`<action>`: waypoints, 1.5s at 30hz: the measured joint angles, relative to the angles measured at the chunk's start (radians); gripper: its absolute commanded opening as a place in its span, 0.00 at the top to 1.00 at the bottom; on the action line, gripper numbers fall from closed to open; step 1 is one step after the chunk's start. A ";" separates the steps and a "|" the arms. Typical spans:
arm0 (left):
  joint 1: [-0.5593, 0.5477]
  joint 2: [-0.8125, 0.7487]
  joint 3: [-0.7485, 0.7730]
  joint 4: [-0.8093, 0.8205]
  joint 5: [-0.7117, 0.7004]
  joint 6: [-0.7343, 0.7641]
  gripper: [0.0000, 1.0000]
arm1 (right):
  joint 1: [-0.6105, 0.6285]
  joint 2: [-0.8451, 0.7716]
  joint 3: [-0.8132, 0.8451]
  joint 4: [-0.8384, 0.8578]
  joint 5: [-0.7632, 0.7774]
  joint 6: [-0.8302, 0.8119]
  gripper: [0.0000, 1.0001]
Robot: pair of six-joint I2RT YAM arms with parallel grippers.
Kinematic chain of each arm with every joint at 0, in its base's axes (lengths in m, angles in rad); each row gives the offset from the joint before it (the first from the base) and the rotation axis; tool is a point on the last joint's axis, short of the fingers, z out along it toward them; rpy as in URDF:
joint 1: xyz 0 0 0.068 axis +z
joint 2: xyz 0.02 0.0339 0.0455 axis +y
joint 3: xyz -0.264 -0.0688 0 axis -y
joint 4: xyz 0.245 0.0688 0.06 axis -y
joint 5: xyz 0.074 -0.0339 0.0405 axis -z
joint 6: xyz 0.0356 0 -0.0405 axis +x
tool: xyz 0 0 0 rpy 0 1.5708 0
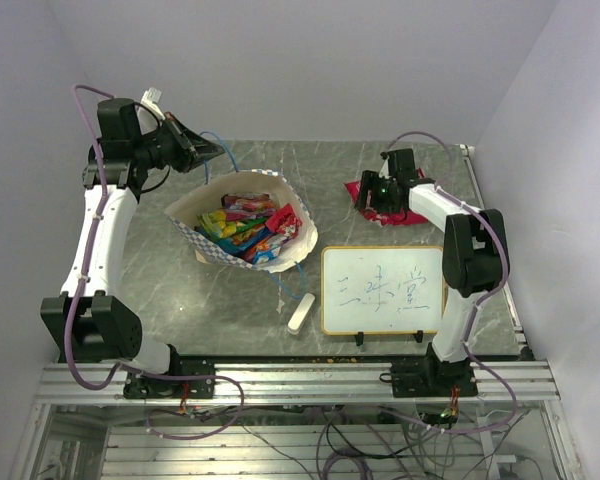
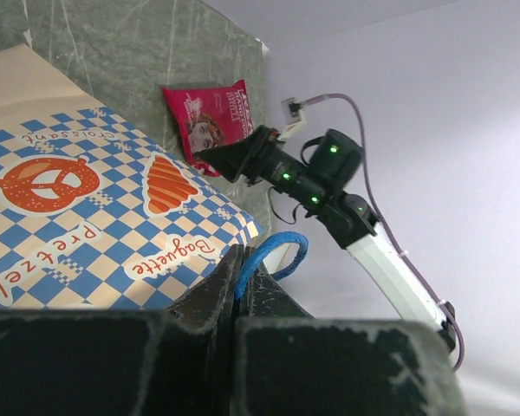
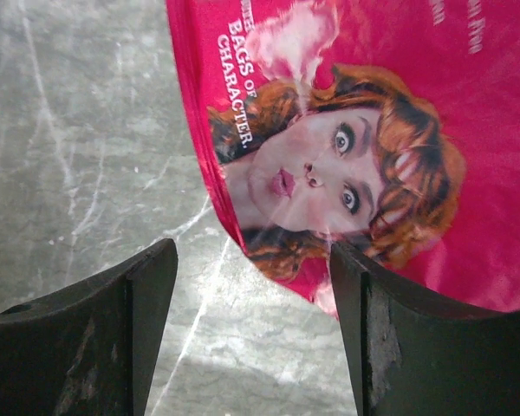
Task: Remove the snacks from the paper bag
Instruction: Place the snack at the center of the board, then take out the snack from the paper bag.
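Note:
The paper bag (image 1: 205,205) lies tilted on the table, its mouth open toward the camera, with several colourful snack packets (image 1: 248,228) inside. My left gripper (image 1: 208,150) is shut on the bag's blue cord handle (image 2: 273,256) at the bag's far edge; the checkered side shows in the left wrist view (image 2: 78,217). A pink-red snack packet (image 1: 365,195) lies flat on the table at the back right, also seen in the left wrist view (image 2: 212,121) and the right wrist view (image 3: 364,130). My right gripper (image 3: 253,277) is open just above its corner, holding nothing.
A framed whiteboard (image 1: 383,290) with blue writing stands at the front right. A white eraser block (image 1: 301,312) lies left of it, below the bag. The table's far edge and walls are close behind both grippers.

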 measured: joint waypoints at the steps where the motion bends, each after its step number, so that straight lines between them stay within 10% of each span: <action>1: 0.000 -0.004 -0.004 0.001 0.000 0.000 0.93 | 0.002 -0.030 0.000 -0.008 0.008 -0.007 0.28; 20: -0.007 -0.045 -0.055 0.013 0.000 -0.014 0.93 | 0.502 -0.561 -0.021 0.008 -0.255 -0.692 0.28; 34: -0.011 -0.078 -0.064 0.031 0.009 -0.019 0.93 | 0.793 -0.357 -0.018 0.046 -0.160 -1.050 0.67; 45: -0.011 -0.080 -0.056 0.003 0.016 -0.016 0.93 | 0.784 -0.090 -0.019 0.256 0.093 -1.119 0.66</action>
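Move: The loose snacks in the paper bag lie about 30 cm to the right hand's left, some 11 cm back and around 4 cm higher. The red snack lies under this open hand, its middle about 3 cm ahead, 6 cm right and 4 cm down; the whiteboard is 20 cm back and 3 cm right, 5 cm lower. From the left hand, the snacks are about 2 cm back, 8 cm right and 25 cm below. Up first, some 25 cm off the red snack, then in a quick arc left and back, the right hand swings over to the paper bag, dips into its mouth and pushes forward among the walls. The wrist turns roughly 100 degrees, mainly counter-clockwise, and the empty fingers narrow by about half. The left hand keeps the blue handle pinched, easing back slightly. ##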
